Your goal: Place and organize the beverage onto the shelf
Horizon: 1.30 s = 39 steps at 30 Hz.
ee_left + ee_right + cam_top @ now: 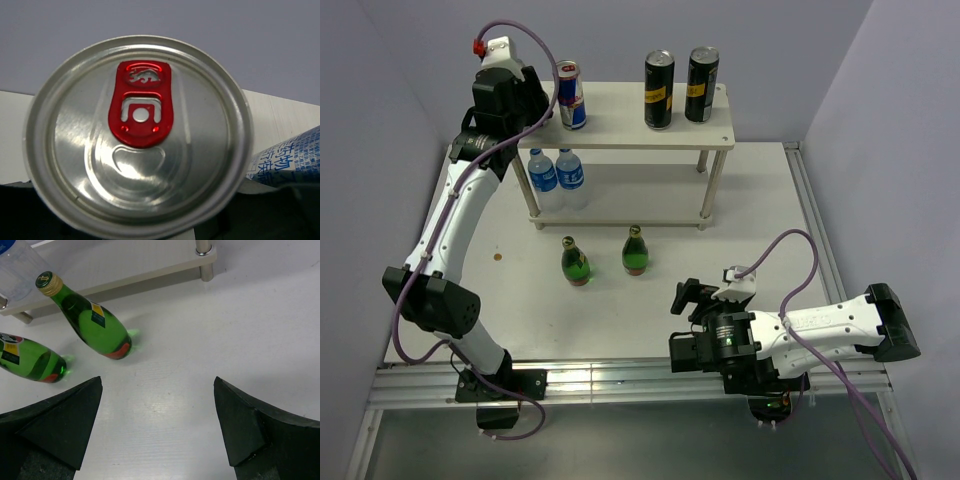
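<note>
The shelf (620, 136) stands at the back of the table. On its top board, at the right, stand two black cans with yellow labels (659, 90) (701, 85). My left gripper (542, 100) is shut on a silver-and-blue can (571, 95) at the board's left end. That can's lid with its red tab (140, 135) fills the left wrist view and partly hides the fingers. Two green bottles (576, 262) (636, 251) stand on the table before the shelf. My right gripper (695, 295) hangs open and empty high over the table, with both bottles (95, 322) (30, 360) ahead to its left.
Two clear water bottles with blue labels (543, 176) (570, 174) stand on the shelf's lower tier at the left; both labels show past the board's edge. A shelf leg (203, 260) stands ahead of the right gripper. Grey walls close in the table's sides and back.
</note>
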Each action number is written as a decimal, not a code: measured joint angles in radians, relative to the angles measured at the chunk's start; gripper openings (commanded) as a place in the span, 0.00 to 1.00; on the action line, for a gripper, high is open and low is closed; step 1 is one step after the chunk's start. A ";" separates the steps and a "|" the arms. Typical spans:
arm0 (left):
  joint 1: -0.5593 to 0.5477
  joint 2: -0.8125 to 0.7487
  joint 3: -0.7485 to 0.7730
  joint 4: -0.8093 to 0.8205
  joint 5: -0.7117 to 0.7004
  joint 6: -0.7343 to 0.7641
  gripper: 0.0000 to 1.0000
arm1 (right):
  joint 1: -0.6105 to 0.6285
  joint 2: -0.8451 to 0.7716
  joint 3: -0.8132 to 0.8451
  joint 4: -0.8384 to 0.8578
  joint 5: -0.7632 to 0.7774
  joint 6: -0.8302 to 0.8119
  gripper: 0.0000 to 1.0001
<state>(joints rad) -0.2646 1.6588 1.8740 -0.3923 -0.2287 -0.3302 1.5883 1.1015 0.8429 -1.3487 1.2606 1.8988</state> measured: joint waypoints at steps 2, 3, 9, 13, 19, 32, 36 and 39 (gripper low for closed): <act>0.000 0.000 0.000 0.000 0.000 0.001 0.17 | 0.000 0.000 -0.002 0.000 -0.004 0.001 0.99; 0.000 0.000 0.000 0.000 0.002 0.004 0.22 | 0.000 0.000 -0.002 0.000 -0.005 0.001 0.99; 0.000 0.000 0.000 -0.003 0.009 0.029 0.77 | 0.000 0.000 -0.002 0.000 -0.005 0.001 0.99; -0.006 0.000 -0.004 -0.001 0.014 0.047 0.90 | 0.000 0.000 -0.006 0.000 -0.005 0.001 0.99; -0.031 0.000 -0.031 0.006 -0.010 0.071 0.93 | 0.000 -0.009 -0.021 0.000 -0.013 0.001 1.00; -0.068 -0.173 -0.186 -0.002 -0.101 0.082 0.99 | 0.000 -0.020 -0.051 0.000 -0.020 -0.007 1.00; -0.076 -0.288 -0.257 -0.010 -0.123 0.074 0.99 | 0.000 -0.017 -0.051 0.005 -0.021 -0.018 1.00; -0.116 -0.400 -0.356 -0.016 -0.153 0.055 0.99 | 0.000 -0.009 -0.052 0.039 -0.020 -0.072 1.00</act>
<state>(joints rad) -0.3809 1.2591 1.5177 -0.4080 -0.3817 -0.2752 1.5883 1.0924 0.7910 -1.3098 1.2404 1.8263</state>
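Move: The Red Bull can being placed is already between the left hand's fingers at the left end of the shelf top, its middle within about 1 cm of the hand point. The first Red Bull can stands about 8 cm to the right, level ahead and in height; the nearer black can is some 27 cm right, also level. From the right hand, the held can lies about 35 cm ahead, 37 cm left and 22 cm higher. The Red Bull can comes free as the left fingers open from a bit over half to fully wide. Meanwhile the hand eases about 1.5 cm right and 2 cm down, rolling some 5 degrees with its left side rising, and its right finger nudges the first Red Bull can. Then it backs off about 11 cm towards the base, away from both cans, wide open. ##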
